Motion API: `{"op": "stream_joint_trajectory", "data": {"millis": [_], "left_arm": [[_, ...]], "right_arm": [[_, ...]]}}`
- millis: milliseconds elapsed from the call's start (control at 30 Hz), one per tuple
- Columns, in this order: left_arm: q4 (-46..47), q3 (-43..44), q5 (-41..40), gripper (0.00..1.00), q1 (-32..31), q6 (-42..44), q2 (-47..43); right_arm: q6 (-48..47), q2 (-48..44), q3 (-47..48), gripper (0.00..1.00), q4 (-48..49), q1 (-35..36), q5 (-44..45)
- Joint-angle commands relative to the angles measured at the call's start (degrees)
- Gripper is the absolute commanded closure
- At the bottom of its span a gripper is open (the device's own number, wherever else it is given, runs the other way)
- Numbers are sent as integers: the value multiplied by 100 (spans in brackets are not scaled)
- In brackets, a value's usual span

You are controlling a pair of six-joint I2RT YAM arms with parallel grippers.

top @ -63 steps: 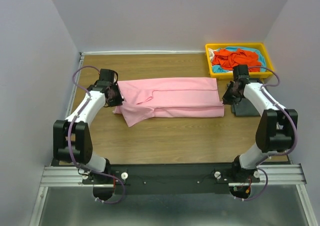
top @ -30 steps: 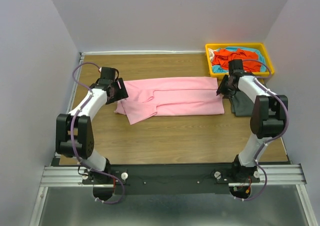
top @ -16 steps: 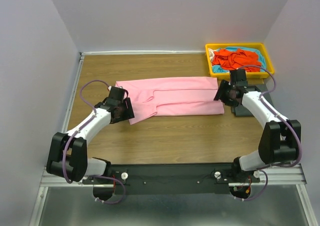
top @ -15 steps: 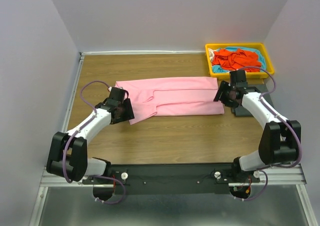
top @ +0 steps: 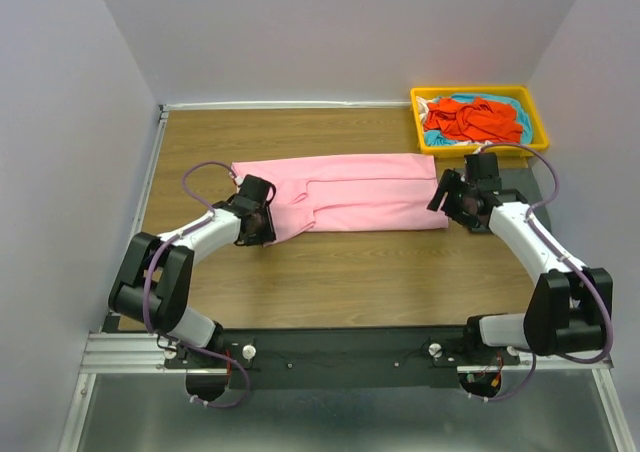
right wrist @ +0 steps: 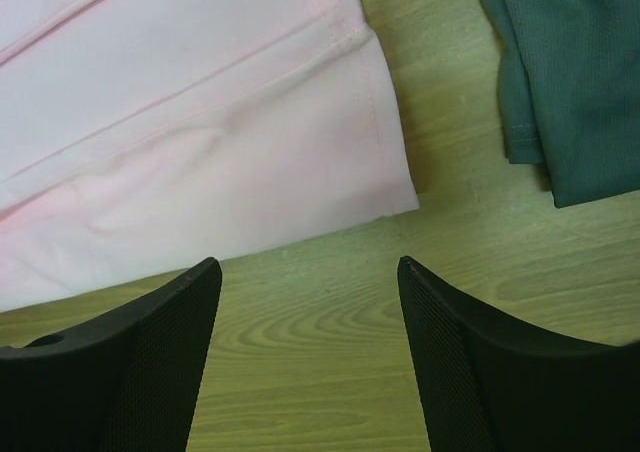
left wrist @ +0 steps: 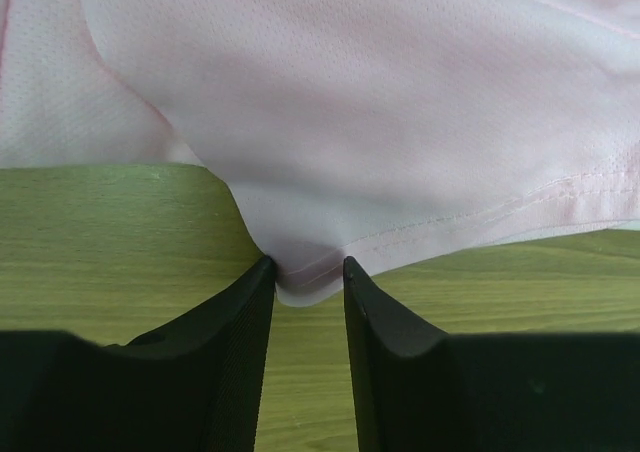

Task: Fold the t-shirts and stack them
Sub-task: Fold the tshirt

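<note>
The light pink t-shirt (top: 350, 192) lies folded into a long band across the middle of the table. My left gripper (top: 262, 228) is at its near left corner. In the left wrist view the jaws (left wrist: 307, 267) are shut on that corner of the pink cloth (left wrist: 350, 92). My right gripper (top: 443, 194) is open and empty at the shirt's right end. Its wrist view shows the pink near right corner (right wrist: 180, 102) ahead of the open jaws (right wrist: 307, 264). The dark grey t-shirt (right wrist: 570, 72) lies just right of it, mostly under the right arm (top: 516, 179).
A yellow tray (top: 478, 150) stands at the back right corner and holds the crumpled orange-red t-shirt (top: 470, 117) and the turquoise t-shirt (top: 518, 114). Bare wooden table (top: 350, 272) lies in front of the pink shirt. Walls close in on three sides.
My left gripper moved from the shirt's far left edge down to its near left corner. My right gripper moved a little nearer along the shirt's right end. The shirt has hardly shifted.
</note>
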Motion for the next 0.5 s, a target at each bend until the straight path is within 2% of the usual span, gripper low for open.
{"op": "stream_joint_trajectory", "data": {"millis": [0, 33, 67, 167, 200, 333, 467], "left_arm": [[93, -54, -319, 59, -76, -188, 187], [93, -72, -319, 70, -76, -197, 196], [84, -72, -328, 74, -76, -206, 187], [49, 42, -293, 97, -85, -188, 91], [-12, 112, -302, 100, -85, -171, 64], [-180, 867, -337, 100, -93, -74, -32], [-197, 1674, -556, 100, -67, 92, 352]], "right_arm": [[15, -213, -206, 22, 98, 15, -214], [41, -239, -250, 22, 98, 23, -251], [50, -239, -268, 22, 98, 24, -268], [68, -248, -303, 22, 98, 15, -313], [77, -248, -295, 22, 98, 15, -321], [33, -222, -216, 22, 98, 15, -357], [-28, -169, -163, 22, 98, 15, -400]]}}
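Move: The t-shirt's sleeve tip lies right between my left hand's open fingertips, about 1 cm below the hand point. The middle of the folded shirt body is some 12 cm ahead of that hand and 17 cm to its right. The body's left end is about 10 cm ahead and 8 cm to its left. Both are around 2 cm below it. From my idle right hand the sleeve tip is some 41 cm left, 5 cm back and 8 cm down. I shut my left fingers on the sleeve tip almost on the spot, pinching the cloth against the table. Once they are closed I lift my left hand about 5 cm while carrying it as far forward, over the near edge of the folded body, the fingers tilting a few degrees outward and keeping their hold. ##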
